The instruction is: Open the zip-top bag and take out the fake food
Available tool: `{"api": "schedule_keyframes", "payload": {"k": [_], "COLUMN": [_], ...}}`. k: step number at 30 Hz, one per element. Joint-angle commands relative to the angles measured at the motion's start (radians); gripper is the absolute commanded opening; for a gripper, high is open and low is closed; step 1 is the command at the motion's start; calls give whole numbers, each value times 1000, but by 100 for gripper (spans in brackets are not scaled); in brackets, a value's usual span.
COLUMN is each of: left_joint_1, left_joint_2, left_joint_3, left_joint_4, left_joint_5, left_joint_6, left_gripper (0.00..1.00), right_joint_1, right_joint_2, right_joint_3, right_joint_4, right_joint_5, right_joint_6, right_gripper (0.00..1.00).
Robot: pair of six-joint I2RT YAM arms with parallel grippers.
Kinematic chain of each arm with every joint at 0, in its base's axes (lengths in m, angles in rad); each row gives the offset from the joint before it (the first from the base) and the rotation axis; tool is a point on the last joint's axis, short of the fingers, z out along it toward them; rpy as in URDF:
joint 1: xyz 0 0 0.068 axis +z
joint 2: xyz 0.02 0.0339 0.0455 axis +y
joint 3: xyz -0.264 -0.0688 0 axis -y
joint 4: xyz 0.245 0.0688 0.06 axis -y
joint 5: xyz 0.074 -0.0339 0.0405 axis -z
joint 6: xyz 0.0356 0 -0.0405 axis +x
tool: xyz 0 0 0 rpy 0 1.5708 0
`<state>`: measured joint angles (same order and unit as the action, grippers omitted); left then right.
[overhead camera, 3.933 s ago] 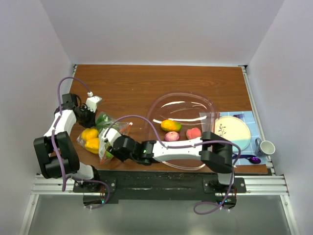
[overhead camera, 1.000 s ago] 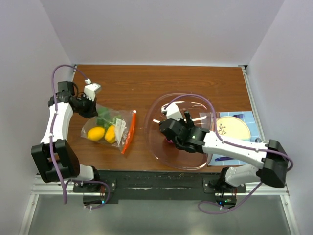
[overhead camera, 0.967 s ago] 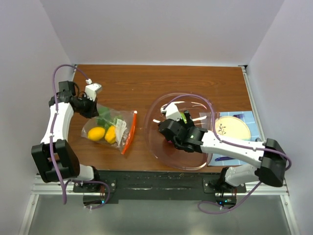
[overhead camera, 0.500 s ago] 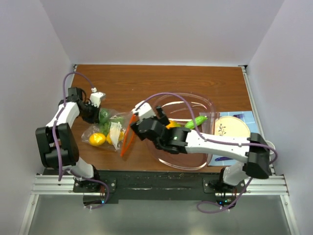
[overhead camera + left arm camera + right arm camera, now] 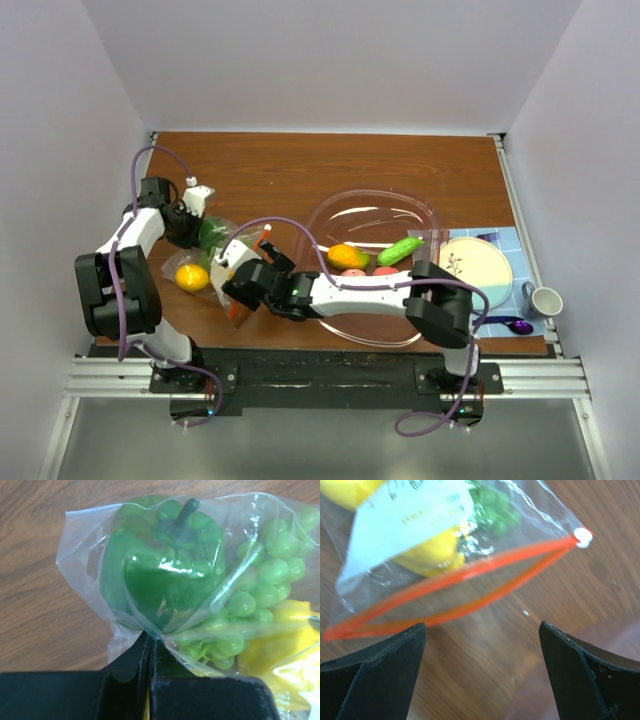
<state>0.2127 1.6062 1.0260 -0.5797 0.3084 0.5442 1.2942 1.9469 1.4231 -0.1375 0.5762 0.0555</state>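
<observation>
The zip-top bag (image 5: pixel 213 256) lies at the table's left, its red-orange zip strip (image 5: pixel 460 587) gaping open. My left gripper (image 5: pixel 150 641) is shut on the plastic at the bag's closed end, just behind a green pepper (image 5: pixel 165 565), green grapes (image 5: pixel 250 595) and a yellow piece (image 5: pixel 287 635). My right gripper (image 5: pixel 482 625) is open wide just in front of the bag's mouth, nothing between its fingers. More fake food lies in the clear bowl (image 5: pixel 322 215): an orange-yellow fruit (image 5: pixel 348 256), a green cucumber (image 5: pixel 401 249) and pink pieces (image 5: pixel 352 273).
A round plate (image 5: pixel 475 266) rests on a blue mat at the right edge, with a small mug (image 5: pixel 545 300) and a purple spoon (image 5: pixel 516 325) beside it. The right arm stretches across the bowl's near rim.
My right arm swung left from the bowl to the bag's mouth, leaving the green cucumber in the bowl, its jaws open. The left gripper kept hold of the bag, which shifted slightly.
</observation>
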Motion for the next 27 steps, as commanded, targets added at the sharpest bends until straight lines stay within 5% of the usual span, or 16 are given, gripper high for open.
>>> {"api": "schedule_keyframes", "payload": {"k": [1, 18, 27], "left_joint_1": [-10, -16, -116], "left_joint_2": [11, -25, -57], "left_joint_3": [-40, -37, -40], "left_joint_4": [4, -29, -98], "left_joint_5": [-40, -12, 32], "left_joint_6": [34, 48, 2], "left_gripper": [0, 0, 0], "right_joint_1": [-13, -58, -59], "right_joint_2": [49, 225, 260], "right_joint_3": [106, 234, 260], "right_joint_4": [68, 88, 180], "right_joint_5": [-50, -217, -391], "right_joint_6": [-49, -121, -85], "right_gripper": [99, 99, 99]}}
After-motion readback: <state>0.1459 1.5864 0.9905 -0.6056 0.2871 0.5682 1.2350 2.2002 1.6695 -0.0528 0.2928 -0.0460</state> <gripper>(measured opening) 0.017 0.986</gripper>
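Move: The yellow pepper inside the zip-top bag lies about 9 cm to the right gripper's left, 1 cm farther out and some 8 cm lower. The bag's open orange mouth is between, about 3 cm left and level, 8 cm below. The lemon sits 15 cm left and 1 cm back, the green pepper 11 cm left and 9 cm ahead. From the left gripper, pinching the bag, the yellow pepper is 8 cm right and 5 cm back. Slide the wide-open right gripper left and slightly forward, dip it about 5 cm into the bag's mouth, then go on left towards the yellow pepper, easing up about 2 cm and turning some 15 degrees counter-clockwise; don't close. Keep the left gripper's pinch on the bag, easing slightly down and back, then about 2 cm right. ##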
